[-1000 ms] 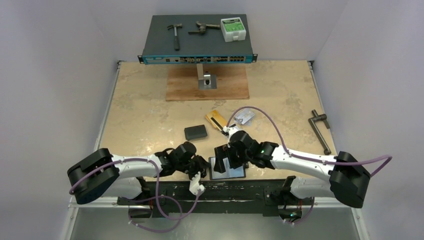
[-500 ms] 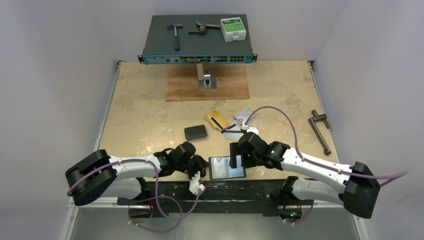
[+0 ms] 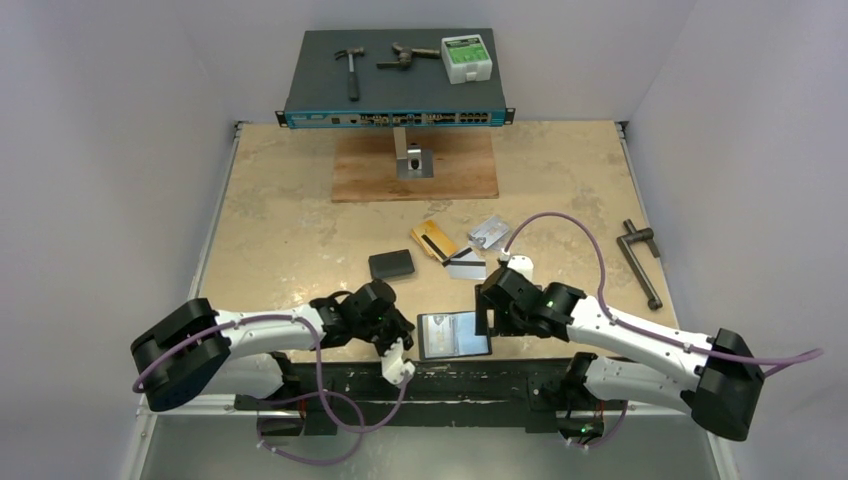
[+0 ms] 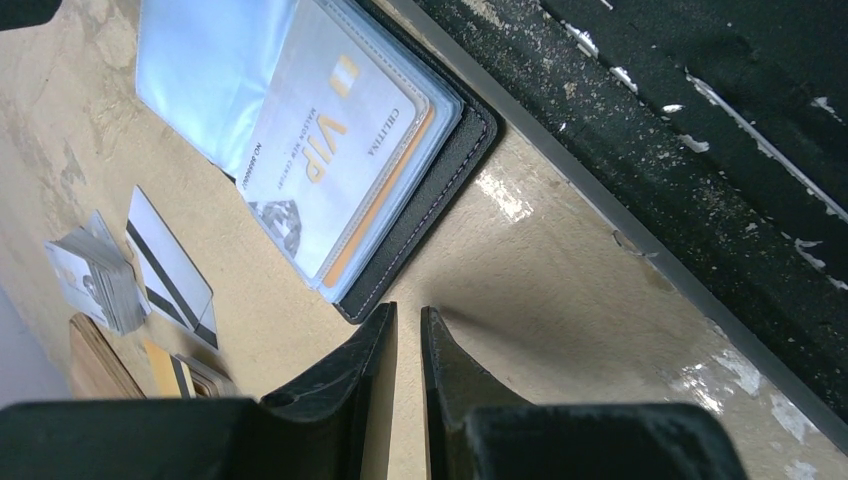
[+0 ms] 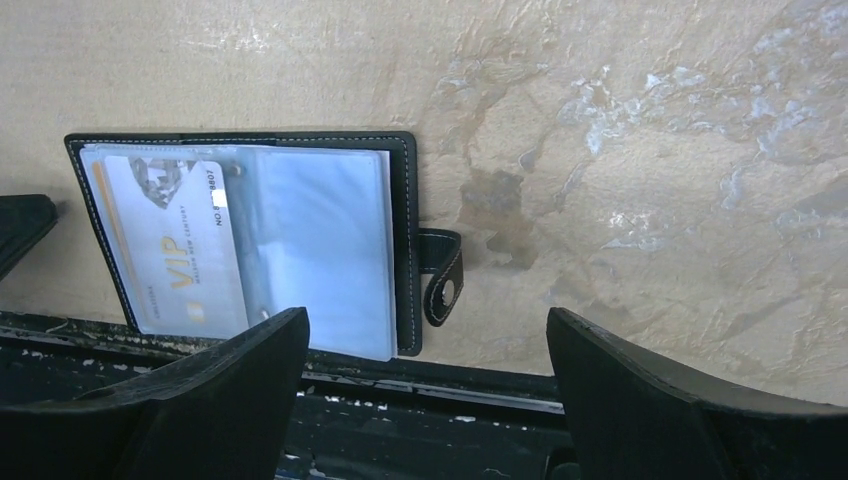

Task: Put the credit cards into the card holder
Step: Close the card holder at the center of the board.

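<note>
The card holder [image 3: 454, 335] lies open at the table's front edge, its snap tab [image 5: 443, 275] pointing right. A silver VIP card [image 5: 175, 255] with an orange edge sits inside a clear pocket [image 4: 320, 170]. Loose credit cards lie further back: gold-orange [image 3: 433, 239], white-silver with a dark stripe [image 3: 466, 266], silver-grey [image 3: 489, 232]. My left gripper [image 4: 408, 312] hovers just left of the holder [image 4: 430, 180], jaws nearly together, a thin slit between them, holding nothing. My right gripper [image 5: 428, 315] stands wide open and empty above the holder's right edge [image 5: 405, 240].
A plain black pouch [image 3: 391, 264] lies left of the loose cards. A network switch [image 3: 395, 100] carrying tools and a green-white box rests on a wooden board [image 3: 415, 170] at the back. A metal crank [image 3: 640, 260] lies at the right. A dark rail [image 3: 450, 375] borders the front edge.
My right gripper has drawn back to the right, off the card holder, and its jaws have narrowed slightly. The holder now lies uncovered. The left arm has barely moved.
</note>
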You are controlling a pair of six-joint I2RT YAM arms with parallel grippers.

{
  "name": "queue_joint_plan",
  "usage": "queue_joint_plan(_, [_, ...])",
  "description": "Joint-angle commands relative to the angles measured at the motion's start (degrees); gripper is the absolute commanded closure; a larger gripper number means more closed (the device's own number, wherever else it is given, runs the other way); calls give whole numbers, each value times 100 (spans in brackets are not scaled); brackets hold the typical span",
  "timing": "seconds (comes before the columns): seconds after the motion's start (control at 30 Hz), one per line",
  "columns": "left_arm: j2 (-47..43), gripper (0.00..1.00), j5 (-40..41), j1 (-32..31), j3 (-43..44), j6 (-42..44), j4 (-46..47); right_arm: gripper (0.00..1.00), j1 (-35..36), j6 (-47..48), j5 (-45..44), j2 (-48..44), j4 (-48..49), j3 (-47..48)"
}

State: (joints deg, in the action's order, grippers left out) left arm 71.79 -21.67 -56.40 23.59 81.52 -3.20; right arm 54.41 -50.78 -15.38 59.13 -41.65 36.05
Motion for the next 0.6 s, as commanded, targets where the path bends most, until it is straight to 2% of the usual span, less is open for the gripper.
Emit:
queue_joint_plan(0.0, [8, 86, 21, -29, 258, -131, -264, 12, -12, -298, -264, -85, -175, 96])
queue_joint_plan(0.1, [28, 86, 1, -34, 285, -127, -295, 15, -10, -255, -215, 79, 108, 19])
queue_joint_plan(0.17, [37, 86, -5, -30, 307, -139, -295, 22, -10, -213, -207, 255, 284, -8])
queue_joint_plan(0.2, [49, 86, -9, -33, 325, -155, -295, 28, -10, -201, -177, 352, 372, -24])
queue_joint_plan(0.27, [63, 86, -12, -29, 350, -202, -281, 48, -10, -167, -117, 478, 635, -65])
queue_joint_plan(0.3, [70, 86, -22, -29, 359, -224, -275, 53, -16, -175, -119, 518, 688, -86])
queue_joint_plan(0.4, [135, 86, -118, -35, 338, -322, -96, 59, -10, -217, -177, 572, 795, -203])
queue_joint_plan(0.57, [270, 87, -511, -39, 63, -193, 693, 64, -10, -216, -101, 672, 1092, -486])
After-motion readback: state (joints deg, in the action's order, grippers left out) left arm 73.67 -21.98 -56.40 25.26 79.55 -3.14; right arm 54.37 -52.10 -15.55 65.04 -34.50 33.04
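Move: The card holder's strap lies almost straight below the right hand, about 5 cm down and 1 cm to its left. The open holder's middle is some 7 cm farther left of the strap and 1 cm farther out; the loose striped card lies about 15 cm ahead and 6 cm left of the right hand. From the left hand, the strap is roughly 17 cm right, 3 cm back and 1 cm lower. The right hand sinks about 3 cm towards the holder's strap, fingers closing to roughly a third open astride it. ##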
